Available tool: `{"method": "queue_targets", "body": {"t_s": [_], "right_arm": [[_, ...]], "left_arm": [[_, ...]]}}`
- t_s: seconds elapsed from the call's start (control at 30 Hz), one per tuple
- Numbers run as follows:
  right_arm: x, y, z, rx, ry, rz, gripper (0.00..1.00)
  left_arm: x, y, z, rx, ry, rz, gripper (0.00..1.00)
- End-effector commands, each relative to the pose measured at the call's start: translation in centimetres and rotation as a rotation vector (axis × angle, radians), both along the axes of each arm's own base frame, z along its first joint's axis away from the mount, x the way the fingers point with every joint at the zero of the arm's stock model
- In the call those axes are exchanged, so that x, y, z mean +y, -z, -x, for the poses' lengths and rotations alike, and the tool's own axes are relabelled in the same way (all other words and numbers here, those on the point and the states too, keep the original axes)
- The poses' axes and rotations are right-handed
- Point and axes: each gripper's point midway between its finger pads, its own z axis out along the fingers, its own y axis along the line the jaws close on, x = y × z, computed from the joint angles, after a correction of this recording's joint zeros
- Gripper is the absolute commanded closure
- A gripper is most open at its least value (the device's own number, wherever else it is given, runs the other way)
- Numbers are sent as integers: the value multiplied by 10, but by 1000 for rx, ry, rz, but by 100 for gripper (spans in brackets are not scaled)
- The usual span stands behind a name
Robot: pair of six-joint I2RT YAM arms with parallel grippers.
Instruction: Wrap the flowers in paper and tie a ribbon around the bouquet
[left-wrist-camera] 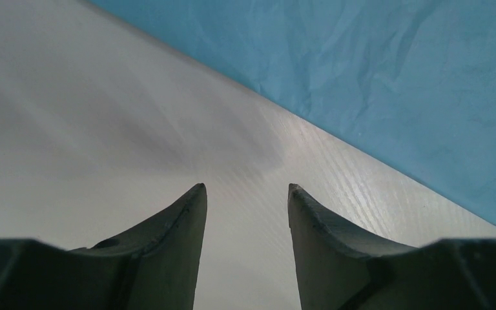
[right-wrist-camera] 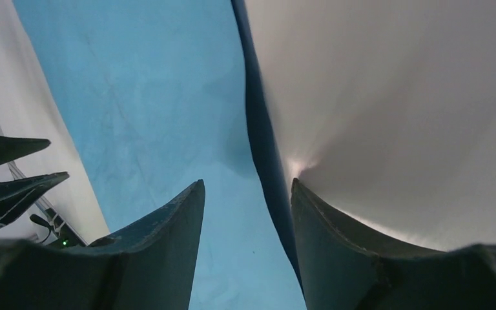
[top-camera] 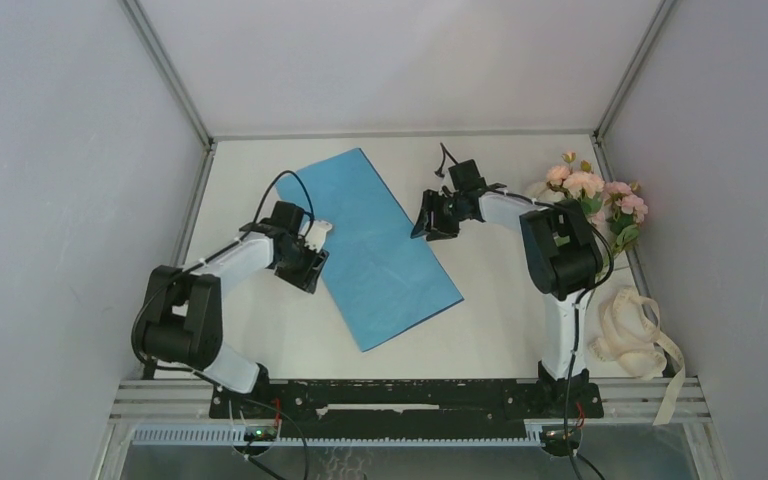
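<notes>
The paper (top-camera: 380, 250) lies flat in the middle of the table, light blue face up. My left gripper (top-camera: 312, 268) is low beside its left edge. In the left wrist view the left gripper (left-wrist-camera: 247, 190) is open over bare table, and the paper (left-wrist-camera: 394, 77) starts just beyond the fingertips. My right gripper (top-camera: 422, 222) is at the paper's right edge. In the right wrist view the right gripper (right-wrist-camera: 247, 184) is open astride that edge of the paper (right-wrist-camera: 155, 97), which is slightly raised and shows its navy underside (right-wrist-camera: 261, 148). The flowers (top-camera: 590, 195) lie at the far right. The ribbon (top-camera: 635, 335) is heaped at the near right.
Grey walls and metal frame posts (top-camera: 165, 70) close the table in on the left, right and back. The arm bases sit on a black rail (top-camera: 400, 395) along the near edge. A black cable (top-camera: 445, 160) loops behind the right wrist.
</notes>
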Motion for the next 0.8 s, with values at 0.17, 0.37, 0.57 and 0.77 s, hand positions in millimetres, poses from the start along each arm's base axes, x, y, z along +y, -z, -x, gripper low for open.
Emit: {"method": "queue_targets", "body": {"t_s": [0.17, 0.37, 0.57, 0.77], "right_arm": [[25, -20, 4, -61, -102, -52, 51], [46, -44, 23, -83, -154, -128, 63], [72, -61, 44, -85, -205, -219, 71], [98, -64, 63, -59, -252, -289, 73]], "left_arm": [[-15, 3, -28, 6, -19, 4, 48], [-16, 8, -28, 18, -10, -12, 48], [-15, 7, -30, 6, -5, -20, 48], [-18, 4, -32, -15, 14, -2, 49]]}}
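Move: The right edge of the blue paper runs just under my right fingers, about 2 cm below. From there the paper's near right corner lies roughly 7 cm to the right and 15 cm back, and the flowers some 31 cm right and 11 cm ahead. For my left hand, the paper's left edge is about 3 cm to its right and 1 cm ahead, 2 cm down; the paper's middle is around 12 cm right and 9 cm ahead. I set my left fingertips down at the paper's left edge, sinking and easing forward a little, then hold them there. Meanwhile I close my right fingers on the right edge's upper layer and draw it left, then left and back and about 3 cm up, some 9 cm across in all, the wrist turning roughly 15 degrees, mostly counter-clockwise. ##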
